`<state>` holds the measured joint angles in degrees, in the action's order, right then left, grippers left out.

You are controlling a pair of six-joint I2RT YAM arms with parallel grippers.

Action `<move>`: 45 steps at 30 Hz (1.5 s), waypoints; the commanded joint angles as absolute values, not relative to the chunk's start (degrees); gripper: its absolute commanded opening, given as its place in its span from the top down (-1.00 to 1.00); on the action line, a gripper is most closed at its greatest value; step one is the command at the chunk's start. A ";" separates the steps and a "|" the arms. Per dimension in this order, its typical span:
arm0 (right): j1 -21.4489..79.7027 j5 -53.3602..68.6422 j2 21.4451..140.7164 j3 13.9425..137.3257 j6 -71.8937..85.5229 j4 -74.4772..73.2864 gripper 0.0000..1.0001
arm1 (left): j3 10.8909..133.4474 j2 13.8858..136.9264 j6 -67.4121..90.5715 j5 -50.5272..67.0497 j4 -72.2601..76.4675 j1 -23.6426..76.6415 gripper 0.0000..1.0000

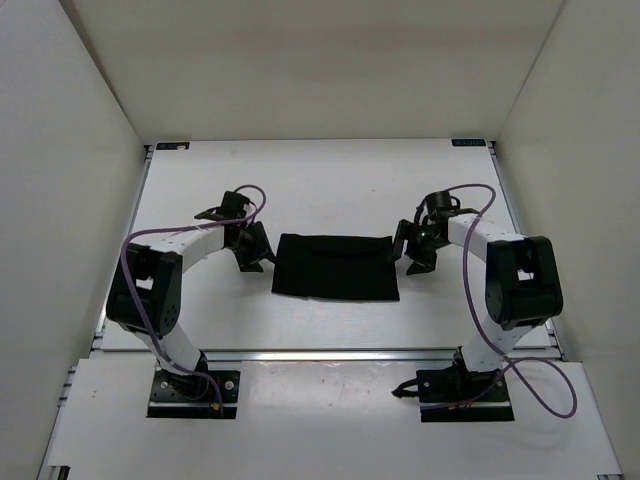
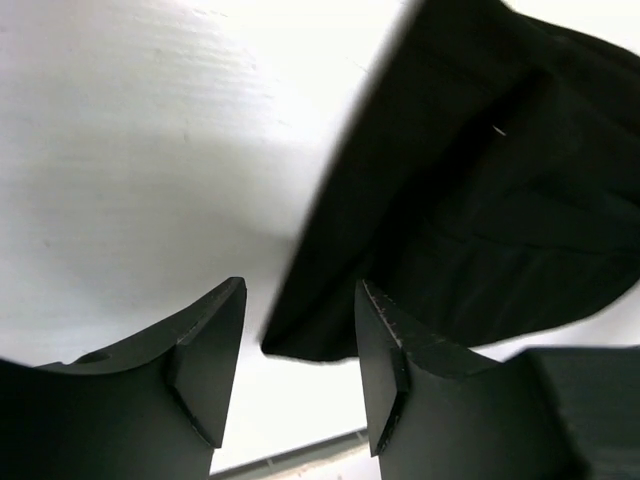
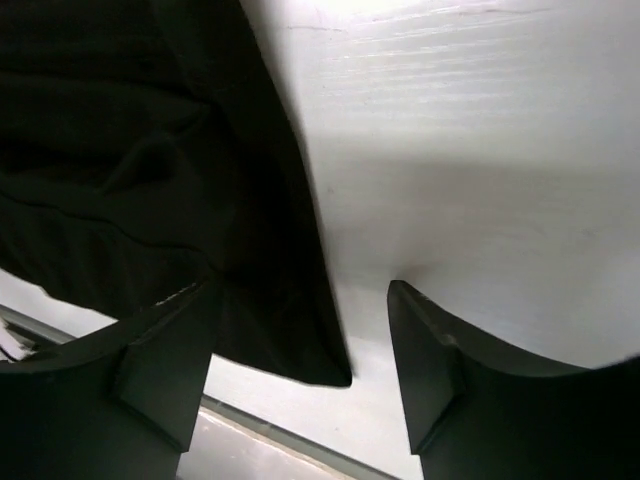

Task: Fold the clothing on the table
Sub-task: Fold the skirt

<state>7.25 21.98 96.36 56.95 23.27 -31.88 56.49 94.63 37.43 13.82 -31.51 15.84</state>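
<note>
The clothing (image 1: 336, 266) lies flat on the white table (image 1: 320, 180) as a black rectangle, midway between the two arms. My left gripper (image 1: 255, 258) hovers at its left edge, open. In the left wrist view a corner of the clothing (image 2: 480, 180) rests on the table just beyond the left gripper (image 2: 300, 290), with nothing pinched between the fingers. My right gripper (image 1: 412, 255) is at the right edge, also open. The right wrist view shows a corner of the clothing (image 3: 130, 150) lying below and between the fingers of the right gripper (image 3: 305, 290), not clamped.
White walls enclose the table on the left, back and right. A metal rail (image 1: 330, 353) runs along the near edge, in front of the arm bases. Purple cables (image 1: 478, 200) loop off both arms.
</note>
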 commanded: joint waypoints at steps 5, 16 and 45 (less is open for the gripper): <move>9.75 23.90 99.49 56.95 22.41 -28.56 0.06 | 57.57 98.61 36.21 12.30 -28.65 16.87 -0.13; 7.04 24.53 97.83 62.92 18.99 -36.89 0.99 | 56.52 100.46 36.21 13.71 -23.65 18.80 0.90; 34.71 24.44 114.86 99.58 30.76 -43.16 1.00 | 53.26 102.75 42.80 17.66 -13.54 22.41 1.00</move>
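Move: The skirt lies flat between my hands, its left edge about 2 cm right of my left hand and roughly 1 cm nearer to me, some 3 cm below. Its right edge runs about 2 cm left of my right hand, 2 cm back and 3 cm down. The skirt's middle is about 17 cm to the right of my left hand and 2 cm back; from my right hand it is some 17 cm left and 2 cm back. I sink both open hands 1 to 3 cm and close the fingers on the skirt's two side edges. My left hand then drags its edge about 6 cm to the right and holds it low. My right hand lifts its edge some 10 cm and carries it over about 17 cm left, towards the held edge, turning roughly 20 degrees counter-clockwise and staying pinched. ##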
